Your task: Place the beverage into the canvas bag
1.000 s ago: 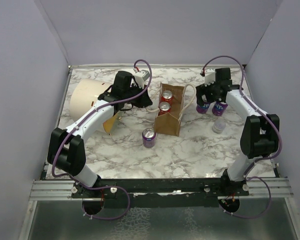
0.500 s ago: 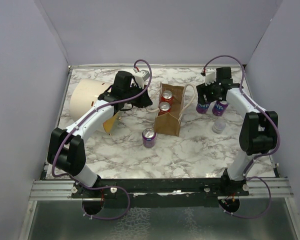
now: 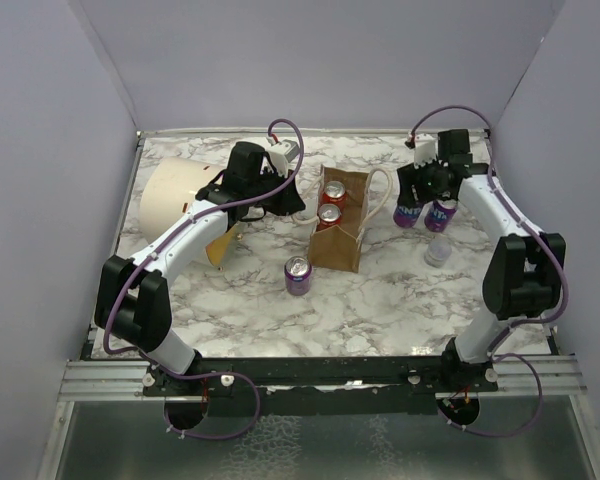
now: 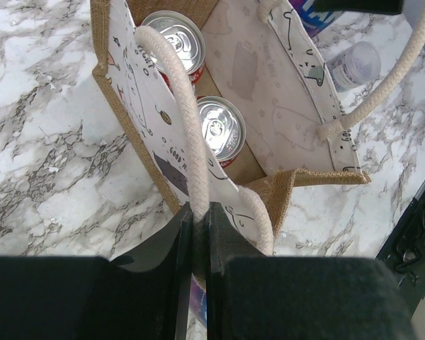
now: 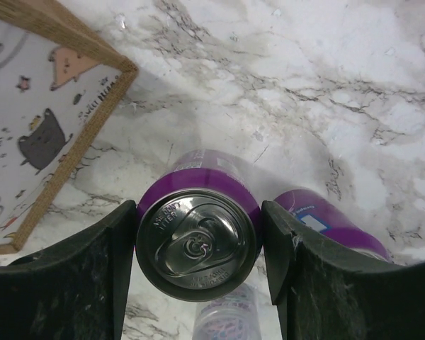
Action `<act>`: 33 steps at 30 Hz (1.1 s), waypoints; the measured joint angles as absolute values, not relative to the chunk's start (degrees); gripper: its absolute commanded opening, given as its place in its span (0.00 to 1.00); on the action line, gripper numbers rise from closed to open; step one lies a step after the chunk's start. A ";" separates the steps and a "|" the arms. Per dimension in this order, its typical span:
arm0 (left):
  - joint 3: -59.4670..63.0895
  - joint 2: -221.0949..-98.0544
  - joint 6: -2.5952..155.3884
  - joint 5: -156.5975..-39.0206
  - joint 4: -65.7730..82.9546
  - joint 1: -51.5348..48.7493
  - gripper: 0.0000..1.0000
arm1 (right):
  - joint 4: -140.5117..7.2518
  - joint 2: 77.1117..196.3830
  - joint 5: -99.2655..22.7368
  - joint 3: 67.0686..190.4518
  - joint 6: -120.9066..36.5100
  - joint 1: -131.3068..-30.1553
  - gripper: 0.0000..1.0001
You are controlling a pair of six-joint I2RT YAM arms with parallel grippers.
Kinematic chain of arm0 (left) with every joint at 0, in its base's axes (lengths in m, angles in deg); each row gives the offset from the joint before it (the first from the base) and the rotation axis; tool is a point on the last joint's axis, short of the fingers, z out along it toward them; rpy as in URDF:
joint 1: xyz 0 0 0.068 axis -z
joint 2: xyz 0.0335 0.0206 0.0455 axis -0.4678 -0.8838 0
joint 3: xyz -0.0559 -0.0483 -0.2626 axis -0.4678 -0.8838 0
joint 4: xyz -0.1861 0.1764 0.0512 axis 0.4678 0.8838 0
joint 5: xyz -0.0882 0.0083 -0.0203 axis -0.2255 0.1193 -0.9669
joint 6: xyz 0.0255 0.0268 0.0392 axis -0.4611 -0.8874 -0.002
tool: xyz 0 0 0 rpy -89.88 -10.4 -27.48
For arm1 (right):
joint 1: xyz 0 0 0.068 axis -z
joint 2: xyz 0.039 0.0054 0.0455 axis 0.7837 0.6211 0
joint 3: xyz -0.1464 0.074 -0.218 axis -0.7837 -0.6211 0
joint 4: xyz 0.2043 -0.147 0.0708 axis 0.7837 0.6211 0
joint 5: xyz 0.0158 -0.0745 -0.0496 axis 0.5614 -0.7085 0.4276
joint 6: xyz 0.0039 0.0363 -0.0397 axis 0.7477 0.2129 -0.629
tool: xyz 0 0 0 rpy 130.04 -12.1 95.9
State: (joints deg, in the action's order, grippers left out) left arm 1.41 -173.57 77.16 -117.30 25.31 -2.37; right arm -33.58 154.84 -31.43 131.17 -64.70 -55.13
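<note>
The canvas bag (image 3: 338, 240) stands open at mid-table with two red cans (image 3: 331, 203) inside; the left wrist view shows its printed wall (image 4: 283, 113) and the cans (image 4: 219, 127). My left gripper (image 3: 296, 203) (image 4: 197, 212) is shut on the bag's near rope handle (image 4: 191, 134). Right of the bag, my right gripper (image 3: 420, 205) (image 5: 198, 248) straddles an upright purple beverage can (image 3: 408, 214) (image 5: 198, 244), a finger pressed against each side. Close beside it is a second purple can (image 3: 440, 215) (image 5: 326, 223).
A third purple can (image 3: 298, 273) stands in front of the bag. A small clear bottle (image 3: 437, 252) (image 5: 230, 319) is just nearer than the right gripper. A large cream cylinder (image 3: 175, 200) lies at the back left. The bag's corner (image 5: 42, 142) is left of the gripped can.
The right gripper's jaws have closed in from wide open onto the purple can, and that arm has shifted slightly toward the back right. The left arm has not moved.
</note>
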 measured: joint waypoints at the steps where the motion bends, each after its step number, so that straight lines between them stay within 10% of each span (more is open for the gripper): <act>1: 1.41 -173.57 77.18 -117.40 25.31 -2.37 0.00 | -32.68 154.10 -31.25 131.65 -64.61 -55.13 0.13; 33: 1.10 -173.51 77.85 -118.65 24.63 -2.37 0.00 | -20.51 142.52 -15.43 164.17 -58.27 -63.96 0.01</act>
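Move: The right hand already grips the upright purple can; the canvas bag it is meant for lies some 16 cm to its left and 3 cm nearer the base, its middle a few centimetres lower. The other purple can stands about 8 cm to the right of this hand and 2 cm back, the clear cup about 7 cm right and 9 cm back. From the left hand, still holding a bag handle, the bag's middle is roughly 9 cm right, 2 cm ahead and 8 cm below. Straight up at first, and fast, the right arm hoists the gripped purple can, some 29 cm in all; near the top the rise flattens and the hand swings about 11 cm left, high over the bag's right side, easing back a little. Meanwhile the wrist tips nearly 30 degrees so the fingers point more forward, and rolls and turns somewhat counter-clockwise. The left hand keeps its pinch on the handle. ##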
